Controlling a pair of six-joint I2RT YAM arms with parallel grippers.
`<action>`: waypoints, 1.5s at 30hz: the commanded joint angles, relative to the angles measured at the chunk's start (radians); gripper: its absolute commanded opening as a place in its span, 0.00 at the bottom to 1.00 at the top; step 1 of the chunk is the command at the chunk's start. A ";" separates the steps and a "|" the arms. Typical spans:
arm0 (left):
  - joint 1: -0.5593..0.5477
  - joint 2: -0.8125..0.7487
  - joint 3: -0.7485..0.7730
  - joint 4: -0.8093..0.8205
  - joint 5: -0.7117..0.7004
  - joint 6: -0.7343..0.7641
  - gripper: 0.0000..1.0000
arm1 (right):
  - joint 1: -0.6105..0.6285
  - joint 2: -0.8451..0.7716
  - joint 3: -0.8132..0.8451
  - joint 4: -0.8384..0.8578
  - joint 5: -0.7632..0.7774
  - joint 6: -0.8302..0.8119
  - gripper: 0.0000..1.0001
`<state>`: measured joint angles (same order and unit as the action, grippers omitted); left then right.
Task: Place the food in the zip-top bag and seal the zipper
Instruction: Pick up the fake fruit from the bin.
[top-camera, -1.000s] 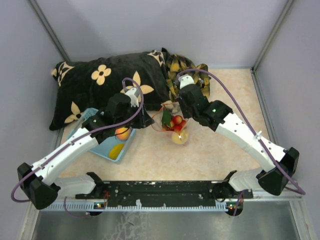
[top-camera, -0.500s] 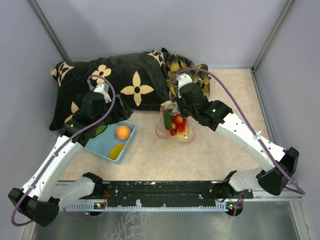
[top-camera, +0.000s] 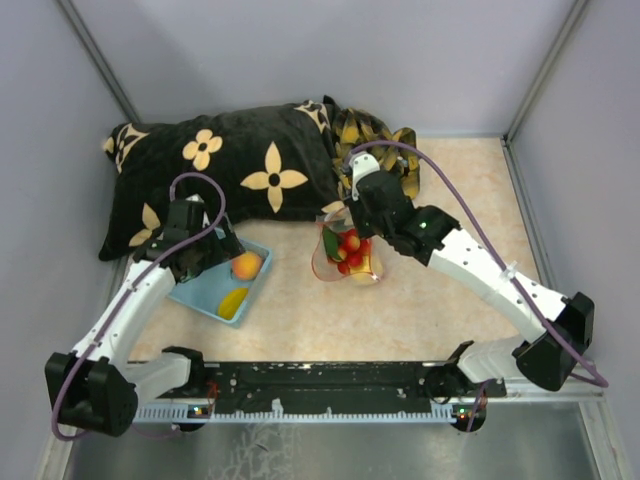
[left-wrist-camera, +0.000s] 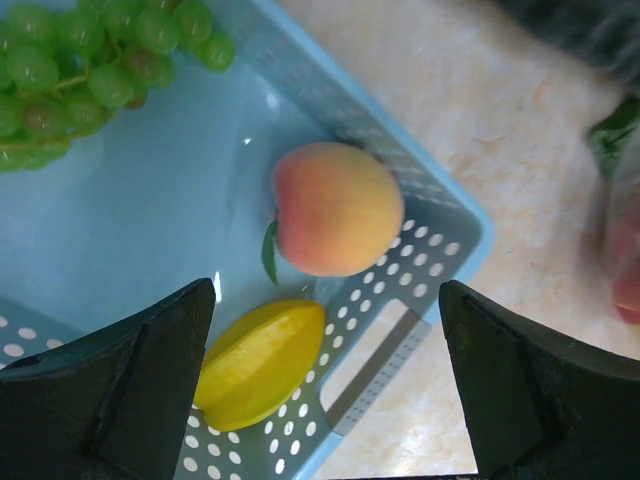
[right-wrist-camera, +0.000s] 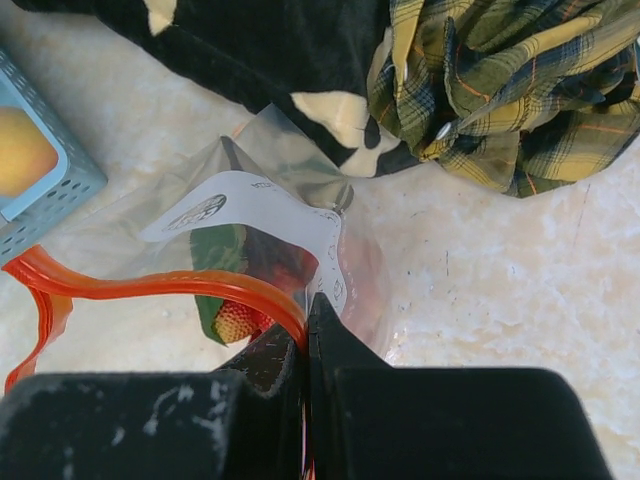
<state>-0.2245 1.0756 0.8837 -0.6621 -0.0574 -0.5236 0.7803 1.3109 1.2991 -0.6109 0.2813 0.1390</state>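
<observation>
The clear zip-top bag (top-camera: 347, 258) hangs open at mid-table, and my right gripper (right-wrist-camera: 310, 318) is shut on its rim at the red-orange zipper (right-wrist-camera: 150, 285). A strawberry (right-wrist-camera: 236, 322) and a green leaf (right-wrist-camera: 214, 262) show inside the bag. My left gripper (left-wrist-camera: 325, 390) is open above the light-blue basket (left-wrist-camera: 445, 235) with nothing between its fingers. In the basket lie a peach (left-wrist-camera: 335, 208), a yellow piece (left-wrist-camera: 262, 360) and green grapes (left-wrist-camera: 90, 70). From above, the left gripper (top-camera: 226, 254) is at the basket's far edge, beside the peach (top-camera: 246, 264).
A black pillow with cream flowers (top-camera: 220, 170) lies along the back, just behind the basket and the bag. A crumpled plaid cloth (top-camera: 385, 140) sits behind the right wrist. Grey walls close the table in at the left, back and right.
My left gripper has swung left from beside the bag back over the basket, and its jaws have opened wide. The right gripper has kept its hold on the bag's rim.
</observation>
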 joint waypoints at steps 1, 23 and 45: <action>0.023 0.031 -0.055 0.026 0.020 0.006 0.99 | -0.007 -0.042 -0.009 0.083 -0.022 -0.006 0.00; 0.025 0.294 -0.094 0.256 0.161 -0.020 0.97 | -0.007 -0.046 -0.044 0.089 -0.032 0.000 0.00; 0.024 0.291 -0.118 0.284 0.196 -0.019 0.67 | -0.007 -0.028 -0.012 0.049 -0.009 0.012 0.00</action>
<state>-0.2047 1.4155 0.7887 -0.3809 0.1295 -0.5430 0.7803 1.3025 1.2499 -0.5690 0.2417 0.1425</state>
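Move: The peach lies in the bin about 10 cm below the left hand, some 3 cm ahead and 4 cm to its right. The yellow fruit is some 9 cm nearer the base than the peach and about 4 cm to the left of it; the green grapes lie roughly 6 cm farther out than the peach and 10 cm to its left. From the right hand the peach is about 27 cm to the left, roughly level fore and aft, and some 19 cm below. The peach is approached from above by the wide-open left hand, which sinks about 9 cm into the bin and shifts a few centimetres to the right. It first draws back slightly, then eases forward over the peach, tipping the fingers about 10 degrees steeper. Straddling the peach, the fingers close by about a quarter until the pads meet its two sides. ##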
